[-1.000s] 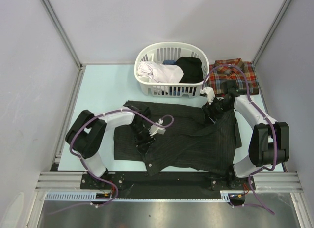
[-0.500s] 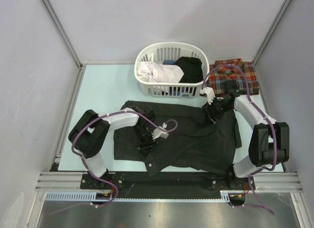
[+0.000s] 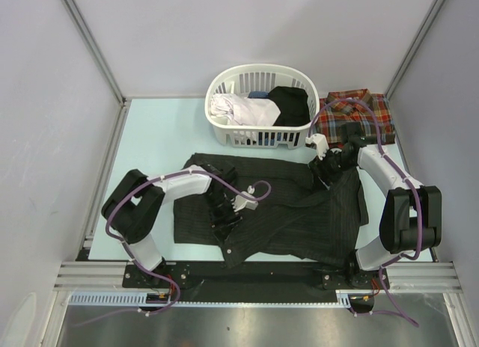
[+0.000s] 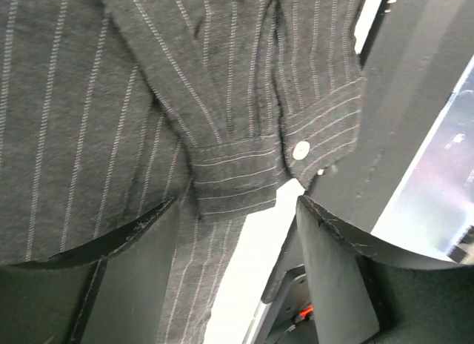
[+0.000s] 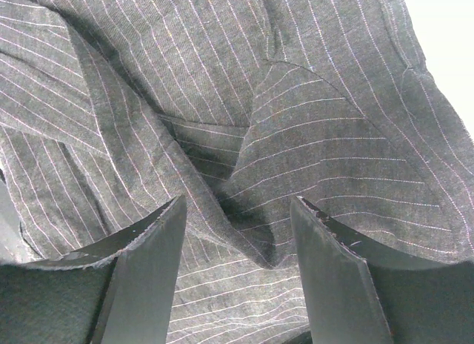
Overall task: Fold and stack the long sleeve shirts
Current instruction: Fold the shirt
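Observation:
A black pinstriped long sleeve shirt (image 3: 299,216) lies crumpled across the middle of the table. A plaid long sleeve shirt (image 3: 361,111) lies folded at the back right corner. My left gripper (image 3: 224,216) is low over the black shirt's left part. In the left wrist view, my left gripper (image 4: 241,210) stands open, with a buttoned cuff (image 4: 244,173) just ahead of it and a strip of cloth beside the left finger. My right gripper (image 3: 323,171) is at the shirt's upper right. It shows as open in the right wrist view (image 5: 237,218), straddling a raised fold of pinstriped cloth (image 5: 296,136).
A white laundry basket (image 3: 224,81) holding white, blue and black clothes stands at the back centre, just behind the black shirt. Grey walls with metal posts close in the table on three sides. The arm bases and a metal rail (image 3: 254,276) line the near edge.
My left gripper has opened wider and stayed almost in place over the black shirt. The right arm and the shirts have stayed where they were.

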Motion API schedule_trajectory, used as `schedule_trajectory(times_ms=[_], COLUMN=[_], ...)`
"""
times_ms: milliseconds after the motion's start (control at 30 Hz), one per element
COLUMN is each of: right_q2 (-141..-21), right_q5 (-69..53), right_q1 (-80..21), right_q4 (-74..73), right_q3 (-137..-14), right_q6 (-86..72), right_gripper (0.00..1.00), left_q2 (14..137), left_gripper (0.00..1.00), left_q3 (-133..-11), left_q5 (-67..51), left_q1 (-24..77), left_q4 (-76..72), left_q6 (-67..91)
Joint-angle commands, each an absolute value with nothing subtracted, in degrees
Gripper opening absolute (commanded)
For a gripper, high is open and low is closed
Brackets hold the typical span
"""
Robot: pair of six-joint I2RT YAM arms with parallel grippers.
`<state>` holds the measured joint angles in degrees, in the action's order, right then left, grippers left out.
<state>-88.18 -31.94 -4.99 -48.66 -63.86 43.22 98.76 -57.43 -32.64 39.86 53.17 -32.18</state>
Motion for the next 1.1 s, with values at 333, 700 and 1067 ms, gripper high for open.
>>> schedule_trajectory(times_ms=[333, 700, 1067], right_q2=[-86.75, -87.01, -78.07], right_q5=[-32.61, -32.61, -49.03], right_q1=[-4.39, -3.34, -3.16], right_q4=[-48.08, -47.46, -41.07], right_q3=[-63.11, -63.02, -67.59], right_q6=[43.51, 43.51, 35.78], right_gripper=[0.63, 0.63, 0.98], left_q2=[96.42, 90.1, 75.85], left_gripper=[0.51, 0.0, 0.0], left_q3=[-53.18, -55.01, -71.43], left_q5=[-24.08, -22.59, -1.95], left_q1=[46.75, 46.93, 47.02], left_q4=[44.3, 46.75, 48.08], left_q6=[-29.36, -25.66, -43.91])
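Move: Just under the left hand, about 2 cm back, 2 cm to the right and 2 cm down, lies the shirt cuff, at the sleeve's end near the table's front edge. The shirt's middle is some 8 cm ahead and 12 cm to the right, about 2 cm lower; its near left corner lies 14 cm left and 3 cm back, equally low. From the right hand the cuff is about 19 cm back, 25 cm left and 9 cm down. Sinking barely 1 cm onto the cuff, the left hand closes its open fingers fully and pinches the sleeve end, then lifts with growing speed, some 10 cm up and about 6 cm forward, away from the table's front edge, the fingers swinging forward some 30 degrees to point nearly straight down. The right hand stays over the sleeve's other end, opening a bit wider and starting to rise late on. ##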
